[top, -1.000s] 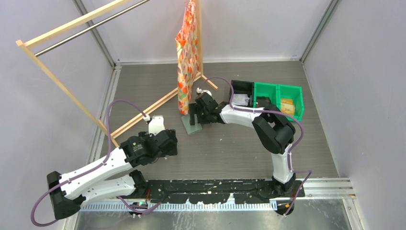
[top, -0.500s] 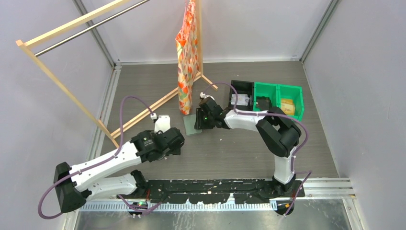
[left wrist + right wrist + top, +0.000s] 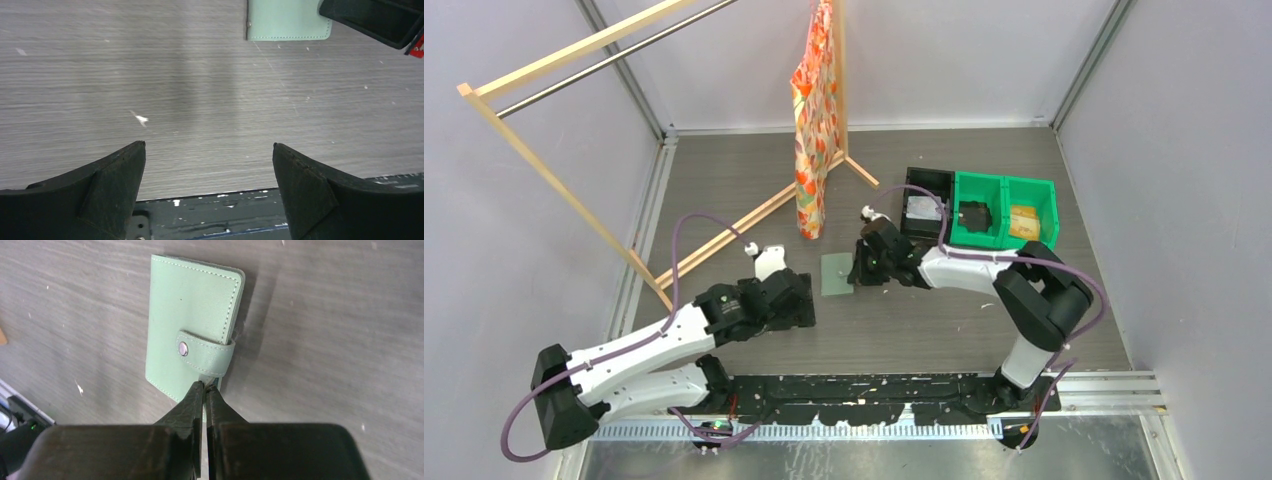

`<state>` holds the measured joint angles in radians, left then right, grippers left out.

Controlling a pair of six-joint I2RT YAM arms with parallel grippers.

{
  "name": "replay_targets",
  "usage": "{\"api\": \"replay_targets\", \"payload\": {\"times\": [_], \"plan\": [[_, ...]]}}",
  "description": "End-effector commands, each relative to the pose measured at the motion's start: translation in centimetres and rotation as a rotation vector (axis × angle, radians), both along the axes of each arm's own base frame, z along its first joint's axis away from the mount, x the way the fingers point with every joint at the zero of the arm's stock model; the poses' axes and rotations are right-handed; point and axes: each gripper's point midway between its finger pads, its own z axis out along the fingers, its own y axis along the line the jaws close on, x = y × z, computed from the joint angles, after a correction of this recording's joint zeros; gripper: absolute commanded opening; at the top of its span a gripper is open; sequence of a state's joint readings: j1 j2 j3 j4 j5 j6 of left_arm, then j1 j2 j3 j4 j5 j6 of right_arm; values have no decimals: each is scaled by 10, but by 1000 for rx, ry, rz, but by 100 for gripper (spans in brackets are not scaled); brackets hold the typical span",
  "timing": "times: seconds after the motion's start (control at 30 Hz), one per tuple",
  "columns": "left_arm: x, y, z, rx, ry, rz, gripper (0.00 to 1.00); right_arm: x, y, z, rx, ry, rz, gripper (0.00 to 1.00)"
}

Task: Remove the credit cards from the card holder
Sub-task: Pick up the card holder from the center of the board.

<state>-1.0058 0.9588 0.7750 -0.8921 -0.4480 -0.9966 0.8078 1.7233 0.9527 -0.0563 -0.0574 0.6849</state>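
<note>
The card holder is a sage-green wallet lying flat on the table, closed, with its snap tab fastened. It also shows in the top view, card holder, and at the top edge of the left wrist view, card holder. My right gripper is shut on the holder's right edge, just below the tab, with a thin sliver of it between the fingertips. My left gripper hangs open over bare table, short of the holder. The credit cards are hidden inside.
A patterned orange cloth hangs from a wooden rack at the back left. A black bin and two green bins sit at the back right. The black base rail runs along the near edge.
My right gripper has closed on the holder's edge, and the holder has shifted slightly nearer and to the right. The left arm has reached further right, towards the holder.
</note>
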Motion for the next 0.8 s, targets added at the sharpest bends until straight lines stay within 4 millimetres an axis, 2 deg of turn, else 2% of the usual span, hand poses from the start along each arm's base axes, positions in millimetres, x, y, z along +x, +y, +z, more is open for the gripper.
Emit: {"api": "replay_targets", "payload": {"times": [0.0,0.1,0.17,0.23,0.3,0.43,0.6,0.77], "plan": [[1,-32,0,-231,4,-12,99,-21,-11,8,63,16,-19,1],[3,-35,-1,-328,43,-17,99,-42,-16,12,141,40,4,1],[4,-45,1,-445,74,-45,99,-64,-16,17,240,56,64,1],[-3,-59,5,-573,116,-92,99,-72,-18,31,340,29,71,1],[-6,-66,8,-653,131,-104,99,-76,-23,41,387,14,73,1],[-7,-65,5,-706,130,-88,99,-80,-32,57,484,11,42,1],[-10,-74,11,-891,116,-91,99,-84,-31,78,646,46,23,1],[-11,-71,-5,-948,108,-52,99,-87,-31,84,707,61,3,1]]}}
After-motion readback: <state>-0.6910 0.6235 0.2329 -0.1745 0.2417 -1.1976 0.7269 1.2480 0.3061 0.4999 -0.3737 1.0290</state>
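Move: About 4 cm to the right hand's left lies the middle of the card holder, already pinched by its right edge just below the strap, at or barely off the table. The cloth's lower end hangs some 10 cm ahead and 10 cm left of that hand, the black box 17 cm ahead and 18 cm right. From the open left hand the card holder is roughly 11 cm ahead, 9 cm right and 7 cm below. Drawing the held card holder back towards the base by about 9 cm and some 4 cm rightward, the right hand then lifts it about 4 cm, rolling its left side up so the fingers point more to the left. The left hand, fingers still wide open, shifts some 6 cm right and slightly down towards it, turning its fingers to face the right gripper. ##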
